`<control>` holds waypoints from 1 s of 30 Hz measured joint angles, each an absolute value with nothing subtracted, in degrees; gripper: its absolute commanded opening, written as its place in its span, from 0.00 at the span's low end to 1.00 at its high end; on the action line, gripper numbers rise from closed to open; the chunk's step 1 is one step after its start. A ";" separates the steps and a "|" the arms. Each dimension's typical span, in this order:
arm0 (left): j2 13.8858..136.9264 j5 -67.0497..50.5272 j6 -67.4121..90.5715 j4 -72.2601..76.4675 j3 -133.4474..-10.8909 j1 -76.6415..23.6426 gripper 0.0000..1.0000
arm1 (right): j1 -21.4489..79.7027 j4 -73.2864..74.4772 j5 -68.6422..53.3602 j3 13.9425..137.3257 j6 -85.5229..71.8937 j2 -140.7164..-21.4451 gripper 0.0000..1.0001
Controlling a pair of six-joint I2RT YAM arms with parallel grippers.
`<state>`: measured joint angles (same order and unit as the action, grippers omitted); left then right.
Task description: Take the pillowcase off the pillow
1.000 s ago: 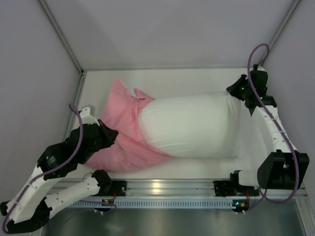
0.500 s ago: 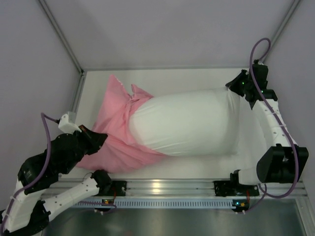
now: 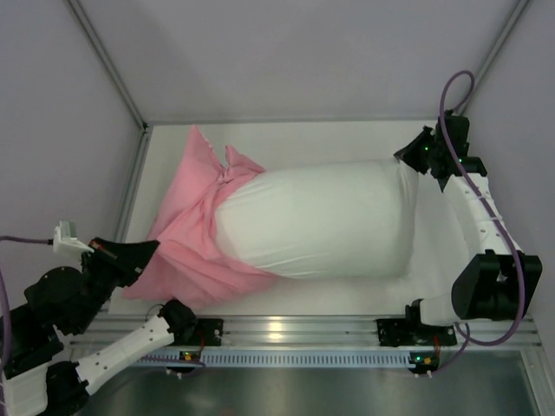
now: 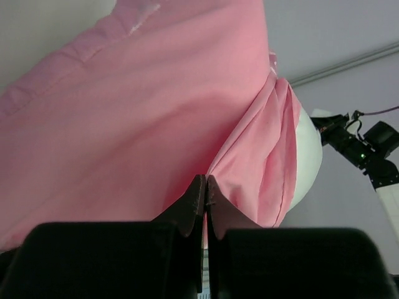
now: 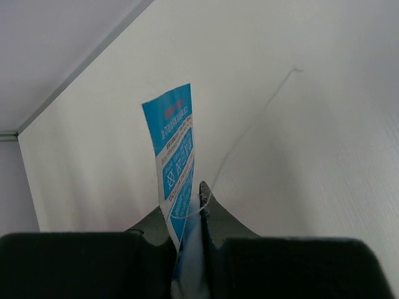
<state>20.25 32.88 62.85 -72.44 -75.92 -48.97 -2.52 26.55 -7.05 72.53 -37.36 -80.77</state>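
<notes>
The white pillow (image 3: 321,221) lies across the table, its left end still inside the pink pillowcase (image 3: 186,230). My left gripper (image 3: 146,252) is shut on the pillowcase's near-left edge, at the table's left side. In the left wrist view the shut jaws (image 4: 206,182) pinch pink pillowcase cloth (image 4: 124,124), and a sliver of pillow (image 4: 310,156) shows behind it. My right gripper (image 3: 414,161) is shut on the pillow's far-right corner. In the right wrist view that gripper (image 5: 190,200) clamps white pillow fabric (image 5: 299,174) beside its blue tag (image 5: 176,149).
Grey enclosure walls and metal frame posts (image 3: 108,61) close in the white table (image 3: 329,139) on three sides. A metal rail (image 3: 295,332) with both arm bases runs along the near edge. The right arm (image 3: 481,217) stretches along the table's right side.
My left gripper has pulled back toward the near left, dragging the pillowcase with it, and more white pillow is uncovered. The right gripper has kept its hold at the far-right corner.
</notes>
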 measured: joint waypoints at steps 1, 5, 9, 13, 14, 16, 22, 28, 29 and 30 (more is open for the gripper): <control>19.53 33.58 63.07 -72.90 -76.16 -48.97 0.00 | -2.52 26.61 -7.18 72.53 -37.36 -80.77 0.00; 16.16 43.92 62.43 -75.24 -82.65 -48.40 0.00 | -5.89 24.62 0.40 72.55 -36.03 -81.56 0.00; 12.67 50.68 61.71 -75.20 -88.90 -47.86 0.00 | -10.96 21.74 8.60 72.58 -35.46 -83.29 0.00; 12.49 53.34 60.99 -75.59 -89.17 -47.79 0.00 | -11.42 20.93 11.84 72.90 -34.76 -83.37 0.00; 12.64 53.41 60.55 -75.75 -88.82 -47.79 0.00 | -11.22 20.75 11.70 72.97 -34.70 -83.37 0.00; 12.95 52.51 57.67 -75.81 -87.09 -47.81 0.00 | -10.48 20.51 11.18 73.19 -34.44 -83.37 0.00; 25.10 38.61 48.21 -71.85 -77.73 -47.86 0.55 | -4.43 19.31 11.31 74.87 -32.10 -84.03 0.00; 41.80 24.38 46.33 -58.54 -59.57 -48.14 0.86 | -1.98 19.33 9.82 74.85 -32.10 -84.07 0.00; 41.36 22.65 46.44 -57.17 -56.49 -48.16 0.92 | -1.98 19.22 9.76 74.67 -32.08 -84.07 0.00; 40.29 21.23 46.33 -55.77 -54.11 -48.14 0.99 | -1.98 19.31 9.74 74.59 -32.08 -84.07 0.00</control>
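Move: Ahead of the left fingers, which still pinch a fold, the pillowcase's middle lies about 12 cm out, 3 cm to the right and 22 cm below; the pillow's middle is roughly 18 cm ahead, 25 cm to the right and 24 cm down. From the right hand, gripping the pillow's far right corner, the pillow's middle is about 13 cm back, 15 cm left and 11 cm lower, and the pillowcase about 19 cm back, 38 cm left and 10 cm lower. Coming free of the pillowcase fold, the left hand springs about 13 cm left, rising and drawing back slightly, then sweeps some 23 cm right, 20 cm down and 10 cm forward towards the pillowcase, fingers opening wide, wrist tipping down and turning clockwise. The right hand keeps its pinch on the pillow corner, swinging 13 cm right, then about 7 cm back left. ##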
